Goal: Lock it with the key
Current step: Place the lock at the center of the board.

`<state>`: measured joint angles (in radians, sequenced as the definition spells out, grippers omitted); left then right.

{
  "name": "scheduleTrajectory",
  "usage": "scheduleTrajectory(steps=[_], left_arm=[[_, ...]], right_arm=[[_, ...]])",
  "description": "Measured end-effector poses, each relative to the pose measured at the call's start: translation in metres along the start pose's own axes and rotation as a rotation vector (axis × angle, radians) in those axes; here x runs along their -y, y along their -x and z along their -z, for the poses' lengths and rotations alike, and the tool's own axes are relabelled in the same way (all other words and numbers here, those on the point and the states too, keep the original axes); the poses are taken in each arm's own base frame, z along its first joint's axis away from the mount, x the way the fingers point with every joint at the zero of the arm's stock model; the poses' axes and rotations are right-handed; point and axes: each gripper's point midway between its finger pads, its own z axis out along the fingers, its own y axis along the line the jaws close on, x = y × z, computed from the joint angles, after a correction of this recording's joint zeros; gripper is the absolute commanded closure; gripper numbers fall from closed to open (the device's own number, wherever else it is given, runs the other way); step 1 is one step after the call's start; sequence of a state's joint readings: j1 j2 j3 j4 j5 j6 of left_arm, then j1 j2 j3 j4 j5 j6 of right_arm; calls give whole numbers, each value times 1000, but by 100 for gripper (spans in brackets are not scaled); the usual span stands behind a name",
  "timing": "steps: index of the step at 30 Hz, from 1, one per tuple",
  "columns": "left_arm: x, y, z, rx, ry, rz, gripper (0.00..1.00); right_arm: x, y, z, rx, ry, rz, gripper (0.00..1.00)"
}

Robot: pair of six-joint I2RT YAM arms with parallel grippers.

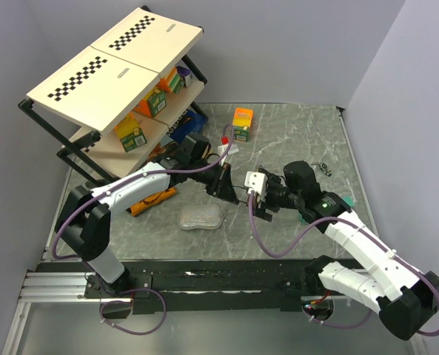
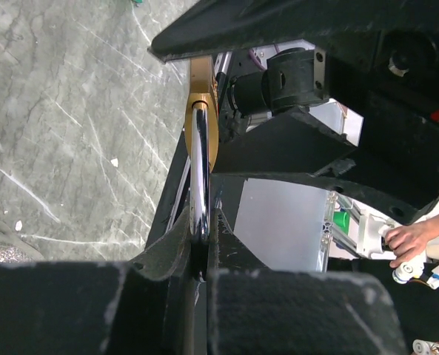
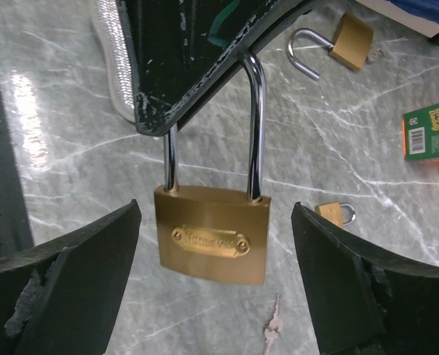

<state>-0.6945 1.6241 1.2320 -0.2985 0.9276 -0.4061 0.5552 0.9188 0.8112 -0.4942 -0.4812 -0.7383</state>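
Observation:
A brass padlock (image 3: pixel 213 235) hangs in the air by its steel shackle (image 3: pixel 256 126), both legs seated in the body. My left gripper (image 2: pixel 204 222) is shut on the top of the shackle (image 2: pixel 198 177), and the brass body (image 2: pixel 203 111) points away from it. My right gripper (image 3: pixel 217 211) is open, one finger on each side of the padlock body with a gap on both sides. A small silver key (image 3: pixel 272 325) lies flat on the table below the padlock. In the top view both grippers meet at mid-table, left (image 1: pixel 223 181) and right (image 1: pixel 260 201).
An open-shackled padlock (image 3: pixel 349 41) and a small closed one (image 3: pixel 336 213) lie on the marble table. A silvery pouch (image 1: pixel 202 217) sits near the left arm, an orange-green box (image 1: pixel 242 123) farther back, a shelf rack (image 1: pixel 115 126) at back left, a key bunch (image 1: pixel 324 168) at right.

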Motion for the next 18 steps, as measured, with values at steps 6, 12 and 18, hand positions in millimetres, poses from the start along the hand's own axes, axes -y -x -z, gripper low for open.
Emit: scheduleTrajectory(steps=[6, 12, 18], left_arm=[[-1, 2, 0, 8, 1, -6, 99], [-1, 3, 0, 12, 2, -13, 73], [4, 5, 4, 23, -10, -47, 29]], right_arm=[[3, -2, -4, -21, -21, 3, 44], [5, -3, -5, -27, -31, 7, 64], [2, -14, -5, -61, -39, -43, 68]])
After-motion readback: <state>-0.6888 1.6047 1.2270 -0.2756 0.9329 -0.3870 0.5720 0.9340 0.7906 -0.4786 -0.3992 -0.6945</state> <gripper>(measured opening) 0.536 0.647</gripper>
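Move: The brass padlock that my left hand holds by its shackle has its body about 7 cm to that hand's right and 2 cm lower. For my right hand, the body sits between the open fingertips, 1 cm farther forward and level sideways. On the board some 14 cm below the right hand, the small padlock lies roughly 13 cm ahead and level sideways, the key 4 cm ahead and 7 cm right. The clear case is about 12 cm left and 2 cm back of my left hand, 14 cm down. I ease my right hand barely forward and close its fingers from nearly wide open onto both sides of the padlock body, pinching it. With that grip made, my left fingers spread to about half open and let the shackle go, that hand lifting just under 1 cm, while my right hand starts down about 1 cm with the lock. ##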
